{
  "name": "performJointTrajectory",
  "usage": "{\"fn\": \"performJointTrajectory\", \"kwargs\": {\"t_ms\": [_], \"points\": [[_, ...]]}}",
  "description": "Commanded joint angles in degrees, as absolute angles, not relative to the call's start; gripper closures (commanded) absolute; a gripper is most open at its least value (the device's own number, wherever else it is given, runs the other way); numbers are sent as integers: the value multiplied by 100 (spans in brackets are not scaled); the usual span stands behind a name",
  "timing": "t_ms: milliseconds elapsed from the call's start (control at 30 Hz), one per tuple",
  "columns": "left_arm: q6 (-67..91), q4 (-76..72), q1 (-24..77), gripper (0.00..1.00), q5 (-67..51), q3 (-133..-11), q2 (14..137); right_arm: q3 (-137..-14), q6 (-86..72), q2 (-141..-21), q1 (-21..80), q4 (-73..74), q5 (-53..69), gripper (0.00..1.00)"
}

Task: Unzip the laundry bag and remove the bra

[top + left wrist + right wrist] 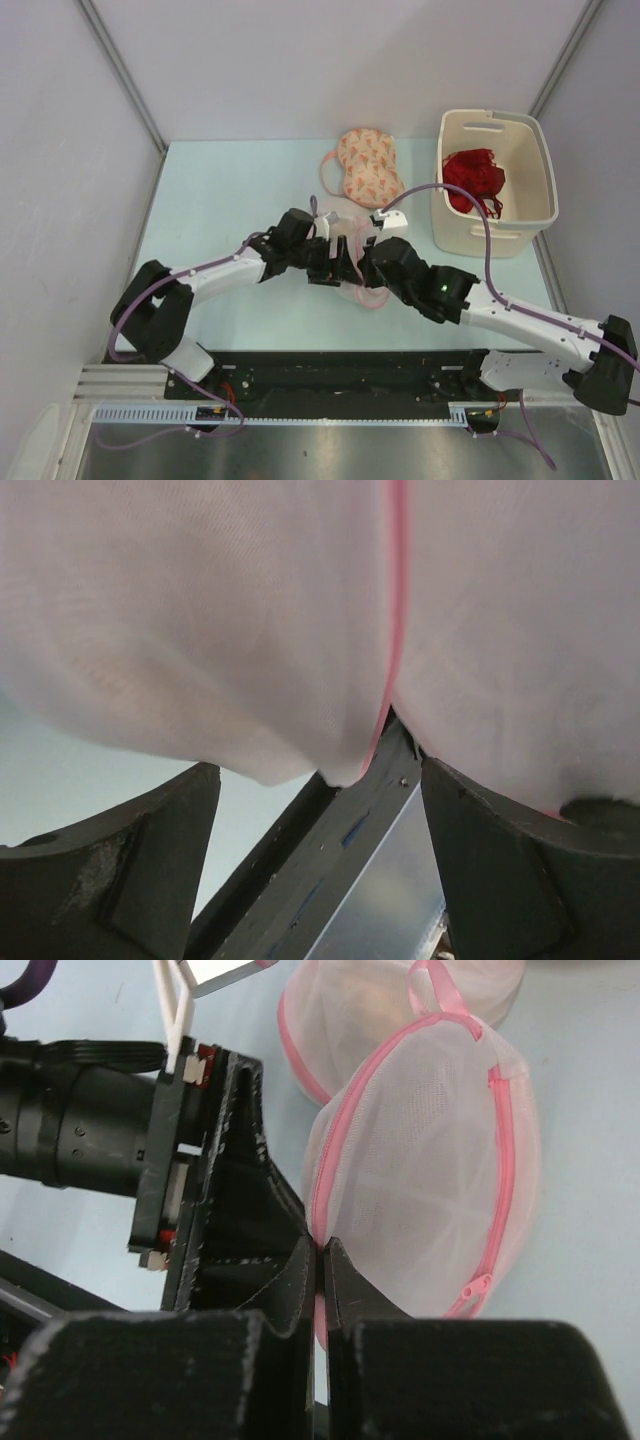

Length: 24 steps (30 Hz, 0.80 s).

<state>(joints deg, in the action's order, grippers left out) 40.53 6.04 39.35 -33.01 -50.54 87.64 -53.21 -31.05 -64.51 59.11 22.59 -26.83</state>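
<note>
The laundry bag, a white mesh dome with pink zipper trim, is lifted between my two grippers near the table's middle. My right gripper is shut on the bag's pink rim; the zipper pull hangs at the lower right of the dome. My left gripper is open, its fingers spread wide just below the sagging mesh and a pink trim line. The bra is hidden; only pale mesh shows.
The rest of the laundry bag lies just behind the dome. A pink patterned bra lies at the back of the table. A cream bin at the right holds a red bra.
</note>
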Motion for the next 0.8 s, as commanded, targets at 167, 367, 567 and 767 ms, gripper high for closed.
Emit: {"fn": "performJointTrajectory", "kwargs": {"t_ms": [167, 367, 567, 767], "points": [[4280, 535, 4201, 26, -2857, -5809, 9202, -5159, -3234, -5819, 5836, 2399, -2540, 100], [4201, 974, 4201, 82, -2365, -5976, 9229, -5150, -3226, -5582, 5661, 2557, -2487, 100], [3596, 1888, 4184, 100, -2136, -6293, 8799, -5150, -2884, -5310, 5056, 2742, -2488, 100], [3217, 2408, 3859, 99, -2381, -6056, 8044, -5150, -2672, -4975, 3869, 2383, -1610, 100]]}}
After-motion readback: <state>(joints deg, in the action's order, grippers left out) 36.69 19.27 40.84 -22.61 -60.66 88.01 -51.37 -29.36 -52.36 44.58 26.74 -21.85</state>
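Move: The near edge of the laundry bag's pink-trimmed rim is almost between the left hand's open fingers, about 3 cm to its right, 1 cm ahead and level. The right hand already pinches another part of the rim, with the bag's body roughly 10 cm straight below. The second mesh bag lies some 9 cm ahead and 4 cm left of the left hand, 8 cm lower. From the right hand the white bin is about 14 cm ahead, 28 cm right and 10 cm lower. To the right and slightly forward, the left hand eases some 2 cm onto the laundry bag's rim and shuts its open fingers to pinch the mesh beside the pink strip, then draws back left a couple of centimetres, rising slightly. The right hand keeps its pinch on the other side, edging back and right at first, then pulling faster rightward, about 7 cm in all and some 3 cm up, away from the left hand. ##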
